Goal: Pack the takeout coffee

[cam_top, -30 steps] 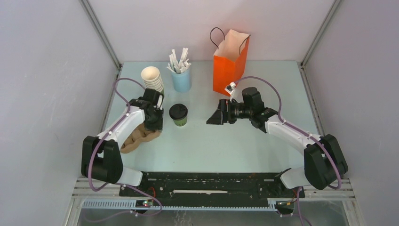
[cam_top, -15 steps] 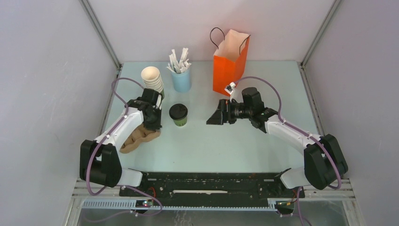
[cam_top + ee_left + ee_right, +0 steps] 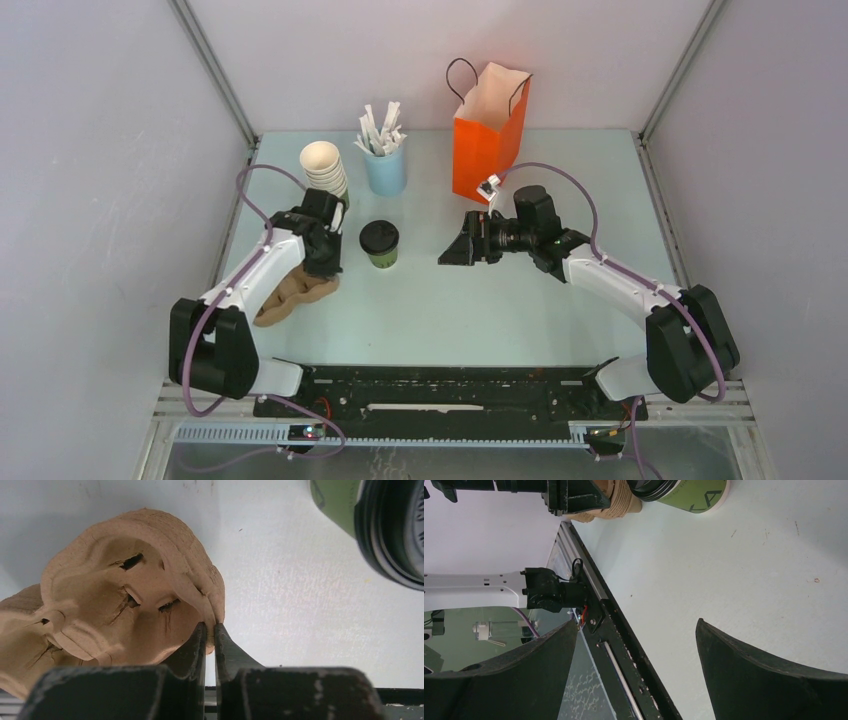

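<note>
The takeout coffee (image 3: 380,243), a small green cup with a black lid, stands upright mid-table. It also shows at the top right of the left wrist view (image 3: 385,525) and at the top of the right wrist view (image 3: 689,492). A brown pulp cup carrier (image 3: 288,296) lies just left of it. My left gripper (image 3: 326,266) is shut on the carrier's rim (image 3: 212,605), its fingertips (image 3: 200,635) pinching the thin edge. My right gripper (image 3: 452,251) is open and empty, right of the cup and pointing at it, with the cup beyond its fingertips (image 3: 724,645).
An orange paper bag (image 3: 488,135) with black handles stands open at the back, behind my right arm. A stack of cream-and-green cups (image 3: 325,168) and a light blue cup of white sticks (image 3: 385,165) stand at the back left. The black base rail (image 3: 624,645) runs along the near edge.
My left arm has shifted slightly left, and the carrier in its grip has moved a little with it. The right arm and the coffee cup have not moved.
</note>
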Controlling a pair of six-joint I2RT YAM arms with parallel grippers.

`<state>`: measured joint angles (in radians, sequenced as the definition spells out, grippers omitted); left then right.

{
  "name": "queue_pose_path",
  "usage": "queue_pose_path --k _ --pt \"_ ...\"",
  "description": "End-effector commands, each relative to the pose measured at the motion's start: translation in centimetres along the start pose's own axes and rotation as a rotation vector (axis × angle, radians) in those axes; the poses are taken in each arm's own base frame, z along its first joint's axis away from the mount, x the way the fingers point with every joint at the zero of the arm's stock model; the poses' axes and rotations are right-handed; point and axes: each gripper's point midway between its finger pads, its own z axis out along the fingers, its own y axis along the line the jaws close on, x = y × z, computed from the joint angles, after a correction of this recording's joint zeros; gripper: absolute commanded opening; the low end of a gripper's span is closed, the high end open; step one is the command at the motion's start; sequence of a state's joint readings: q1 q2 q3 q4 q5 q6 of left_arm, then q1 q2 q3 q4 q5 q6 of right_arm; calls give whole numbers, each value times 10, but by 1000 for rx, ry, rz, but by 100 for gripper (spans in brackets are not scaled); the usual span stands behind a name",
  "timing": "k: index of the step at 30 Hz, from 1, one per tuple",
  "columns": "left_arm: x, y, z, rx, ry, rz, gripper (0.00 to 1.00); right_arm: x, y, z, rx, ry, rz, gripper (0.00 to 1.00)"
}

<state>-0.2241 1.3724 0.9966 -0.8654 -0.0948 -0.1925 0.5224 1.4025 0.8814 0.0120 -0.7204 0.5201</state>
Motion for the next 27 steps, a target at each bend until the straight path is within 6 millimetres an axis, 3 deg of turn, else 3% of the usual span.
queue_pose_path --k 1,7,13,18,27 --pt "9 16 -17 -80 -2 -17 5 -3 7 1 -31 -10 -29 97" --pt "5 34 -47 -183 -78 -77 0 -2 8 3 -36 -5 -24 97" --pt "-4 61 -76 -403 -145 -137 0 -1 8 3 -37 -3 -23 97" --pt "-12 65 -104 -522 -220 -138 0 -1 7 4 -36 -1 -22 97" --pt "-10 86 -121 -770 -198 -108 0 -1 8 3 -38 -1 -21 97"
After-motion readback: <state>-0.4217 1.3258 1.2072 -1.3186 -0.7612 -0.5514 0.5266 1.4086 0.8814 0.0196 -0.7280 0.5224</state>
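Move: The left hand already pinches the near-shut fingertips onto the right-hand end of the brown cup carrier, whose middle lies some 8 cm to its left, 2 cm back and 2 cm lower. The lidded coffee cup stands about 11 cm to this hand's right and 6 cm ahead; the paper cup stack is roughly 17 cm straight ahead. From the idle right hand the carrier lies some 32 cm left, 4 cm back and 11 cm below. Keeping its pinch on the carrier's rim, the left hand draws a little back and left, then lifts it about 9 cm while carrying it some 6 cm left, away from the lidded cup. The wrist rolls roughly 30 degrees so the fingertips swing from pointing down out towards the left, with a smaller counter-clockwise turn. ##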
